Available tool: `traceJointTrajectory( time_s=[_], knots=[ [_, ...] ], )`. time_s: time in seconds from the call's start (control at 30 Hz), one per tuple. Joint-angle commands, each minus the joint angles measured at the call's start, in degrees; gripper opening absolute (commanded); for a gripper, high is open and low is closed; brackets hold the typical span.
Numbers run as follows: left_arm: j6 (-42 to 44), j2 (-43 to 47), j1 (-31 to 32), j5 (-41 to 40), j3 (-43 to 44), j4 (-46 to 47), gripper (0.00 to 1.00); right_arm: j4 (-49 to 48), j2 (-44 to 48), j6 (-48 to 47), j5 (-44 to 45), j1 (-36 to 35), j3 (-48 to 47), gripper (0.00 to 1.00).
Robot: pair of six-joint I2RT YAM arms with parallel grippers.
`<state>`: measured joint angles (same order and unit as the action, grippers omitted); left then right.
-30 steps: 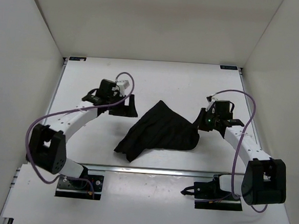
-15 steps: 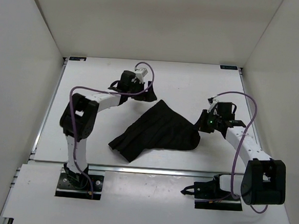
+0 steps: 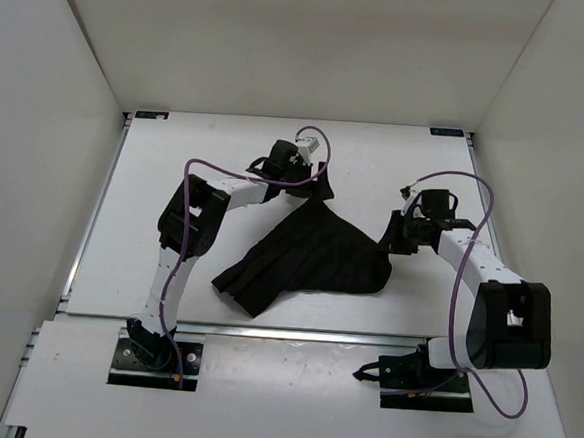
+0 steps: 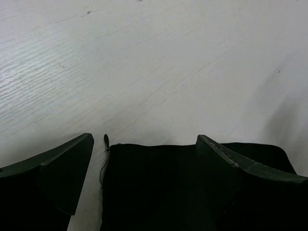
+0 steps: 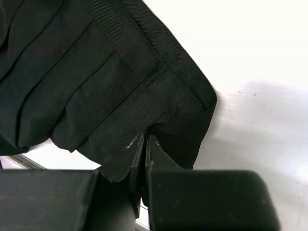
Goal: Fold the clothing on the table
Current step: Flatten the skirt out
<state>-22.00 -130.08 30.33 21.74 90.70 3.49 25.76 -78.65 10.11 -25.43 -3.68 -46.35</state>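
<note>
The clothing, black and pleated, lies crumpled in a rough triangle in the middle of the table. My left gripper sits at its far corner, open. In the left wrist view the left gripper straddles a straight hem of the clothing, fingers wide apart and touching nothing. My right gripper is at the clothing's right edge. In the right wrist view the right gripper is shut on a fold of the clothing.
White walls stand close on the left, the right and the far side of the table. A metal rail runs along the front edge, with both arm bases just on its near side. Purple cables loop over each arm.
My left arm swung from just left of the clothing to the clothing's far corner, staying open. The clothing's near left corner slid slightly left. The right gripper kept its hold.
</note>
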Motion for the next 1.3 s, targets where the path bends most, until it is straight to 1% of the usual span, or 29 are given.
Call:
traceJointTrajectory(
  time_s=[0.0,0.1,0.2,0.37,0.63,0.67,0.7,0.9,0.97,1.03,1.07,1.1,1.13,1.17,1.2,1.27],
  knots=[
    [-0.76,2.11,-1.41,-0.38,-0.42,-0.58,0.99,0.17,-0.89,-1.5,-1.2,0.08,-2.17,0.0],
    [-0.94,2.29,-2.02,0.94,-2.53,-0.67,0.99,-0.09,-1.5,-1.58,-1.11,-0.18,-2.78,0.0],
    [-1.2,2.2,-2.38,1.2,-3.16,-1.02,0.92,0.08,-1.94,-1.41,-1.02,-0.1,-3.4,0.0],
    [-1.11,1.41,-1.68,2.69,-2.98,-1.99,0.83,0.26,-2.03,-1.49,-0.93,0.25,-3.93,0.0],
    [-1.64,3.25,-1.5,4.1,-7.45,-1.91,0.75,-0.36,-1.68,-1.67,-0.49,0.78,-4.28,0.0],
    [-1.82,3.17,-1.67,4.1,-7.72,-1.64,0.7,-0.27,-1.77,-1.76,-0.32,0.78,-4.54,0.0],
    [-1.82,3.08,-1.5,4.28,-7.64,-1.64,0.66,-0.01,-2.03,-1.67,-0.23,0.35,-4.28,0.0],
    [-2.26,1.33,-0.89,4.45,-5.09,-2.78,0.59,-0.62,-1.42,-1.85,-0.41,0.43,-4.19,0.0],
    [-2.61,0.53,-0.79,3.93,-3.43,-3.39,0.53,-0.62,-1.33,-1.93,-0.41,0.52,-4.28,0.0],
    [-2.96,-0.34,-0.18,4.01,-2.28,-3.49,0.4,-0.62,-0.89,-2.11,-0.15,0.17,-4.01,0.0],
    [-2.87,-0.09,-0.27,4.19,-1.93,-3.49,0.37,-0.53,-1.06,-2.11,0.03,0.6,-3.75,0.0],
    [-3.22,-0.08,-0.18,4.28,-1.75,-3.49,0.26,-0.71,-0.98,-2.2,0.03,1.04,-4.1,0.0],
    [-3.92,0.0,-0.27,4.37,-1.92,-3.49,0.08,-0.8,-1.06,-2.37,-0.4,1.57,-3.93,0.0],
    [-4.28,0.44,-0.53,4.11,-1.93,-3.49,0.0,-1.15,-1.5,-1.94,-0.5,1.83,-3.93,0.0],
    [-5.32,1.05,-0.88,3.58,-1.75,-3.4,0.0,-1.67,-1.24,-1.67,-0.93,2.62,-4.01,0.0],
    [-4.46,4.03,-1.76,4.1,-1.31,-3.49,0.0,-2.81,-1.85,-1.14,-1.64,2.81,-4.71,0.0]
  ],
)
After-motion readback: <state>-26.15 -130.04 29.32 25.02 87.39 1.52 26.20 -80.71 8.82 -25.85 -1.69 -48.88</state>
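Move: Just behind and below the left hand's open fingers lies the skirt's far waistband corner with its small loop, about 2 cm back, 1 cm to the left and 2 cm down. The skirt's middle spreads some 16 cm behind this hand, about level sideways. Its other waistband corner, held by the right gripper, is 12 cm back and 19 cm to the right. From the right hand, the far corner lies about 12 cm ahead, 20 cm left and 5 cm lower. Shifting the left hand not quite 2 cm to its left, then drawing it back nearly 3 cm while it sinks about 2 cm all along, brings the fingers onto the skirt's far corner; they close from wide open to nearly shut and pinch the cloth beside the loop, the fingers tipping slightly more downward. The right hand keeps its grip on the other waistband corner and eases about 1 cm forward. ##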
